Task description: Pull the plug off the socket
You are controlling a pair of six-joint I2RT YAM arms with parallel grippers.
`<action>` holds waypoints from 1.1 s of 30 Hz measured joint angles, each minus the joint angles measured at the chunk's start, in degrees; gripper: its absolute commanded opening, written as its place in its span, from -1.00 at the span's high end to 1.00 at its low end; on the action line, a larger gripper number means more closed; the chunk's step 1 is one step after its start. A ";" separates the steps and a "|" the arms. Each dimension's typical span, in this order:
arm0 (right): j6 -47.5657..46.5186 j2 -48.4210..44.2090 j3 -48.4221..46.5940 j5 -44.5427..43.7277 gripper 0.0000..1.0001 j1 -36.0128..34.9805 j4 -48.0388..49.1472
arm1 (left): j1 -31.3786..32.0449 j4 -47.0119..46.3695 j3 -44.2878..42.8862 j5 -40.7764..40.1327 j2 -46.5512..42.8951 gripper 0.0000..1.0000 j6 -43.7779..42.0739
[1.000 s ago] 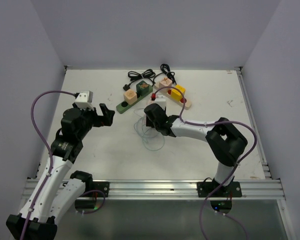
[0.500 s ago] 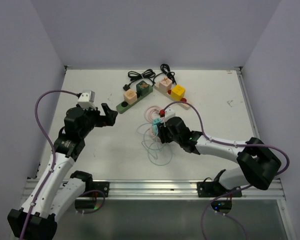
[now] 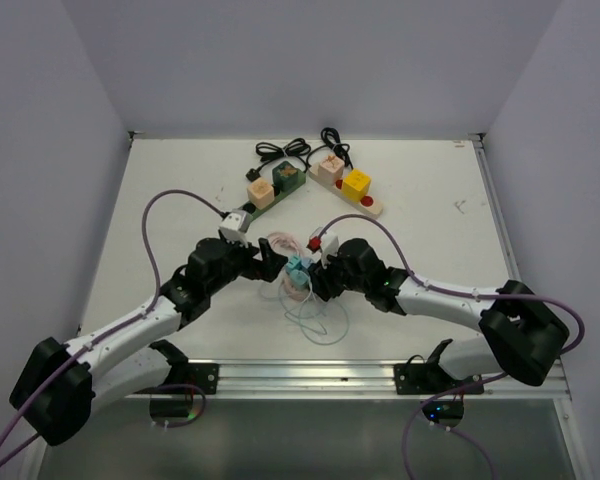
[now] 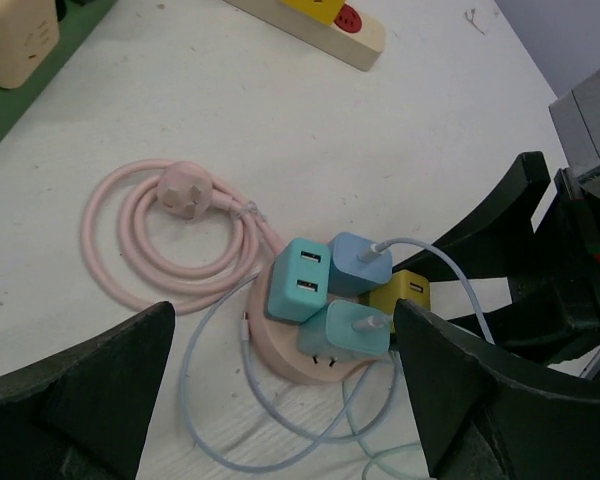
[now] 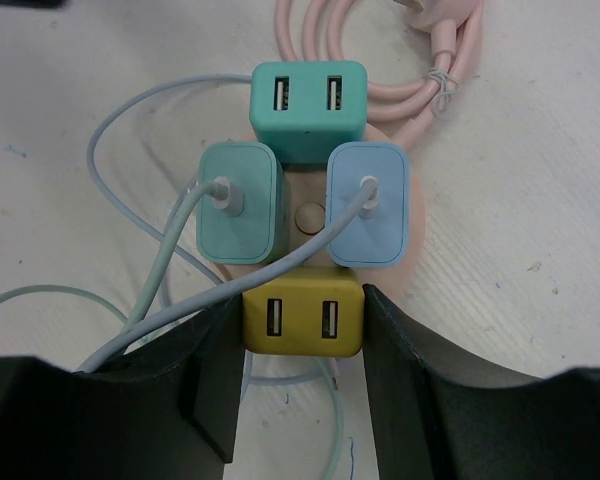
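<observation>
A round pink socket [image 4: 280, 352] lies on the table with a teal plug [image 4: 300, 280], a light blue plug [image 4: 358, 264], a mint plug [image 4: 345, 335] and a yellow plug [image 4: 408, 290] in it. In the right wrist view my right gripper [image 5: 302, 340] is shut on the yellow plug [image 5: 302, 325], one finger pressed on each of its sides. My left gripper [image 4: 283, 340] is open just short of the socket, up and to its left, its fingers wide apart and touching nothing. Two prongs show under the mint plug. In the top view both grippers are near the socket [image 3: 296, 280].
The socket's pink cord [image 4: 150, 230] lies coiled beside it, and thin pale cables [image 3: 315, 320] loop toward the near edge. A green power strip [image 3: 270, 190] and a beige power strip [image 3: 350, 188] with blocks, plus black cords [image 3: 290, 150], lie at the back.
My left arm swung in from the left side and now hangs to the left of the socket. My right gripper moved toward the near edge, and the socket came with it.
</observation>
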State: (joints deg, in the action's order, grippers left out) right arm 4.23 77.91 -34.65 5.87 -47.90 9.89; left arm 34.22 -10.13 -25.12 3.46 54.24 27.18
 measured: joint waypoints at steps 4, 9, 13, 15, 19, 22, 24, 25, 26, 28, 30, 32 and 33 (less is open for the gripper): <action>-1.79 -0.57 0.70 2.23 0.50 0.00 0.07 | 4.07 -7.91 0.63 -2.47 7.85 -0.84 -0.39; -2.97 -0.70 0.92 3.39 0.56 0.02 0.09 | 7.08 -14.53 0.68 -4.59 14.10 -0.76 -0.85; -3.37 -0.72 0.94 4.04 0.57 0.02 0.09 | 8.63 -18.10 0.68 -6.03 17.75 -0.62 -0.92; -3.41 -0.72 0.94 4.24 0.57 0.02 0.09 | 9.11 -19.41 0.68 -6.62 19.89 -0.47 -0.63; -3.45 -0.81 0.94 4.22 0.57 0.02 0.09 | 9.60 -21.62 1.22 -7.30 23.50 -0.09 1.03; -3.43 -1.03 1.01 4.17 0.59 0.02 0.07 | 10.38 -24.61 2.62 -7.85 24.35 0.10 2.82; -3.34 -1.25 1.11 4.15 0.60 0.02 -0.04 | 11.30 -26.51 3.80 -8.98 24.35 0.17 3.76; -3.32 -1.27 1.18 4.13 0.61 0.02 -0.04 | 11.58 -27.21 4.17 -9.53 24.35 0.23 3.89; -3.17 -1.27 1.20 4.09 0.62 0.02 -0.15 | 12.09 -28.24 4.70 -10.62 24.35 0.37 4.13; -2.84 -1.27 1.16 3.91 0.63 0.02 -0.15 | 12.94 -29.46 5.38 -12.22 24.57 0.62 4.44; -2.40 -1.29 1.14 3.80 0.64 0.09 -0.39 | 14.12 -30.58 5.60 -14.21 25.07 0.76 4.24; -1.79 -1.29 0.90 3.91 0.64 0.70 -0.83 | 15.54 -32.00 5.73 -16.83 25.83 0.89 4.07; -1.38 -1.29 0.74 4.33 0.64 1.14 -1.11 | 16.39 -32.81 5.88 -18.36 26.21 0.92 3.82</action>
State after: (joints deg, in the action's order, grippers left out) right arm 2.85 76.62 -33.91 10.20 -46.76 8.78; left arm 50.61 -42.94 -19.25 -14.90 80.44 31.00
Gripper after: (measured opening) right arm 0.483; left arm 0.355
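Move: The teal two-slot plug on the pink socket lies about 6 cm to the right of the open left hand, level with it fore and aft, and some 7 cm below. From that plug, the green cabled plug stands 4 cm nearer the base and 1 cm right, the blue cabled plug 4 cm right and 1 cm nearer. The yellow plug, held by the right hand, is 4 cm nearer and 5 cm right of it; from the right hand, the teal plug lies 4 cm ahead and 5 cm left. The left hand sinks about 7 cm and goes some 6 cm to its right, quickest at first, down onto the teal two-slot plug, its fingers starting to close in earnest during the descent and ending pinched on the plug's two sides while the hand stays low. Meanwhile the right hand keeps its grip on the yellow plug, easing back about 1 cm early on with a slight counter-clockwise turn, then barely stirring. ##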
